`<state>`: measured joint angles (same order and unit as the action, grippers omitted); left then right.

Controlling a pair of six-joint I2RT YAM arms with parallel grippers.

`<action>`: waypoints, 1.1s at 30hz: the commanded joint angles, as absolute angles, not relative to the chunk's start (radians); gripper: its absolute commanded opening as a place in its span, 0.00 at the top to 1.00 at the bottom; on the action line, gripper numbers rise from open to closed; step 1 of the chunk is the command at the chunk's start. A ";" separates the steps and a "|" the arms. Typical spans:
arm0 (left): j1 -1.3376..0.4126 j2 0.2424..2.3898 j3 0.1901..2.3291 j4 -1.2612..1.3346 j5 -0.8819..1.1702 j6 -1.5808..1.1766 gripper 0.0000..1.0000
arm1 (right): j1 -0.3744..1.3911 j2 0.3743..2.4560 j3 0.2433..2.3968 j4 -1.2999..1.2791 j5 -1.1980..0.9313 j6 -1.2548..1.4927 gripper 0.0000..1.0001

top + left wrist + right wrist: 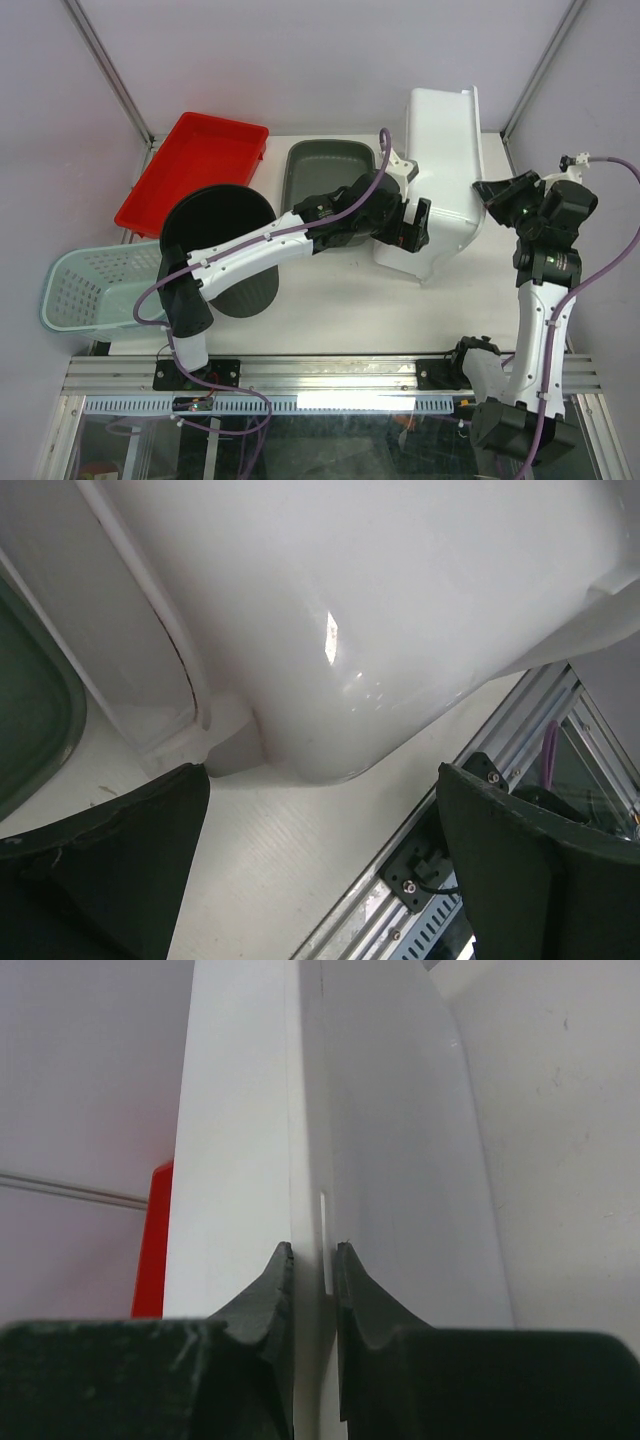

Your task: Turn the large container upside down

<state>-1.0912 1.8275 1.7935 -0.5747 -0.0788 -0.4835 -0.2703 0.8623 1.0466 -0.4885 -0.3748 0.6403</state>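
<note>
The large white container (440,170) stands tipped up on its side at the back right of the table, its rounded lower corner resting on the surface. My right gripper (487,192) is shut on its thin rim; the right wrist view shows both fingers pinching the rim (310,1110), with the gripper (313,1255) centred on it. My left gripper (415,225) is open beside the container's lower left side. In the left wrist view the container's smooth wall (400,610) fills the top, and the gripper (325,780) has bare table between its spread fingers.
A dark grey tub (325,165) sits just left of the container and shows at the left edge of the left wrist view (30,710). A black bin (225,240), a red tray (195,170) and a teal basket (90,285) stand further left. An aluminium rail (330,375) runs along the near edge.
</note>
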 commanded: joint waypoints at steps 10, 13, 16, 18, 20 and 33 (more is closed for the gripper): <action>-1.110 1.809 1.843 -0.512 0.022 -0.480 0.01 | -0.526 0.809 0.937 -0.146 -0.778 0.918 1.00; -1.113 1.813 1.852 -0.512 0.030 -0.478 0.01 | -0.567 0.854 0.953 -0.224 -0.804 0.768 1.00; -1.115 1.816 1.859 -0.511 0.041 -0.479 0.01 | -0.568 0.950 1.040 -0.413 -0.793 0.521 1.00; -1.117 1.819 1.862 -0.509 0.049 -0.479 0.01 | -0.557 1.008 1.104 -0.563 -0.666 0.391 1.00; -1.117 1.823 1.867 -0.507 0.054 -0.480 0.01 | -0.535 1.037 1.147 -0.636 -0.535 0.314 1.00; -1.121 1.826 1.851 -0.490 0.077 -0.493 0.01 | -0.525 1.073 1.189 -0.720 -0.148 0.271 0.51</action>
<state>-1.1130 1.8328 1.8301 -0.5522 0.0406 -0.4828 -0.5232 1.0763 1.1442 -0.7044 -0.2829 0.2871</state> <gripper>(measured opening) 0.990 0.417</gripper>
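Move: The right fingers already grip the rim of the large white container, which stands on its side; its middle lies about 7 cm left, 2 cm ahead and 12 cm below them. The dark tray is some 30 cm left, 5 cm farther out and 29 cm down; the black bin about 54 cm left, 10 cm back and 20 cm down. From the open left hand the container's middle is roughly 9 cm ahead, 7 cm right and 6 cm lower. Right hand swings about 11 cm right and 7 cm down with the large container's rim, then opens partway. ##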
